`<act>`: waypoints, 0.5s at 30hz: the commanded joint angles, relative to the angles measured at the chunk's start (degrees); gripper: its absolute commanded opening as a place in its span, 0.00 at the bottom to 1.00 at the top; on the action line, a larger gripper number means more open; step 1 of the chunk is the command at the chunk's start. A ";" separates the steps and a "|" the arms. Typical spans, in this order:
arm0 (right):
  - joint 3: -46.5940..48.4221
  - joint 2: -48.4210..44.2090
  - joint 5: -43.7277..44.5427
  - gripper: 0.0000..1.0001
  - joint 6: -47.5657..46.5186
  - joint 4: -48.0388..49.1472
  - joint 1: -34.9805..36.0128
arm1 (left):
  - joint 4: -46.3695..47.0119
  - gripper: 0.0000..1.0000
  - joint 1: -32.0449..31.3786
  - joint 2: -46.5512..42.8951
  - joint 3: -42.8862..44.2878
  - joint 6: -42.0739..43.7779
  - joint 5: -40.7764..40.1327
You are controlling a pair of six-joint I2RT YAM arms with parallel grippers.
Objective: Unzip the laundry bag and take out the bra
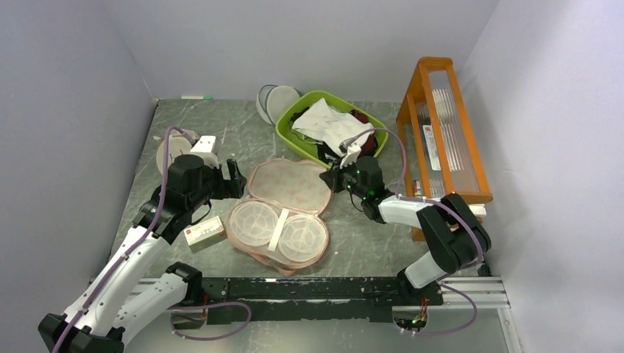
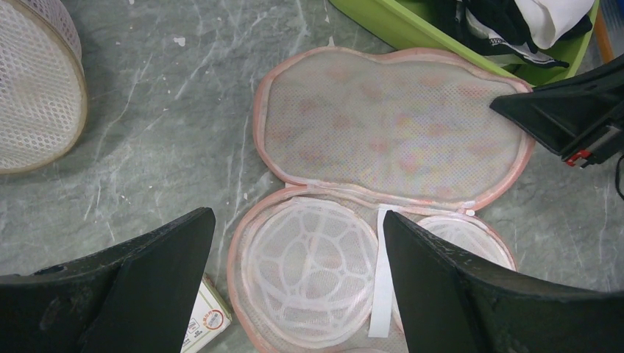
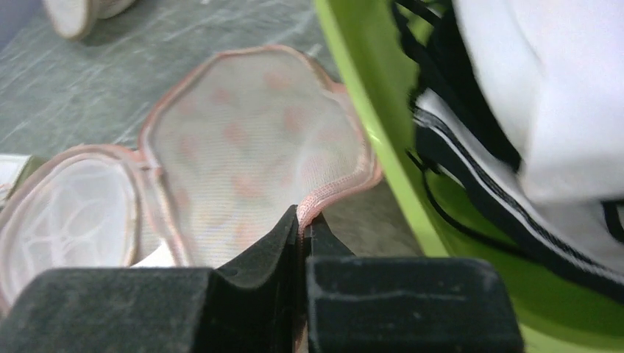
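The laundry bag (image 1: 287, 184) lies unzipped and spread flat, its flower-print lid (image 2: 390, 125) folded back toward the basket. The near half (image 1: 276, 232) shows two white lattice domes and a white strap. My right gripper (image 3: 303, 213) is shut on the lid's pink rim at its right end, beside the basket (image 1: 329, 176). My left gripper (image 2: 298, 217) stands open above the left dome and touches nothing. In the top view the left gripper (image 1: 234, 176) sits at the bag's left edge. The bra is hidden; I cannot tell whether fabric lies under the domes.
A green basket (image 1: 294, 136) behind the bag holds dark clothes with a white cloth (image 1: 324, 121) on top. An orange rack (image 1: 441, 132) stands at the right. A small box (image 1: 204, 234) lies left of the bag. A round white mesh pouch (image 2: 37, 88) is at far left.
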 commanded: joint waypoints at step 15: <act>5.54 -17.53 -17.42 0.03 -43.27 -25.66 14.24 | 1.58 0.96 0.63 -0.38 -0.08 0.76 0.83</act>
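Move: The right hand already pinches the laundry bag's mesh lid at its right end. The bag's lower half, with its two round mesh pads, lies about 16 cm back and 14 cm to the left, some 7 cm below. The lid's middle is about 9 cm to the left, level fore and aft; the green basket's middle is about 18 cm ahead and 3 cm to the right. From the left hand, the lower half is roughly 8 cm back, 14 cm right and 18 cm down. Keeping its pinch on the right end of the mesh lid, the right hand first goes left and up, then draws mainly back, about 9 cm in all with some 6 cm each of left and rise, away from the basket and towards the bag's lower half. As it carries the lid's edge over, the wrist swings some 35 degrees counter-clockwise and the fingertips tip upward, the fingers staying shut. ##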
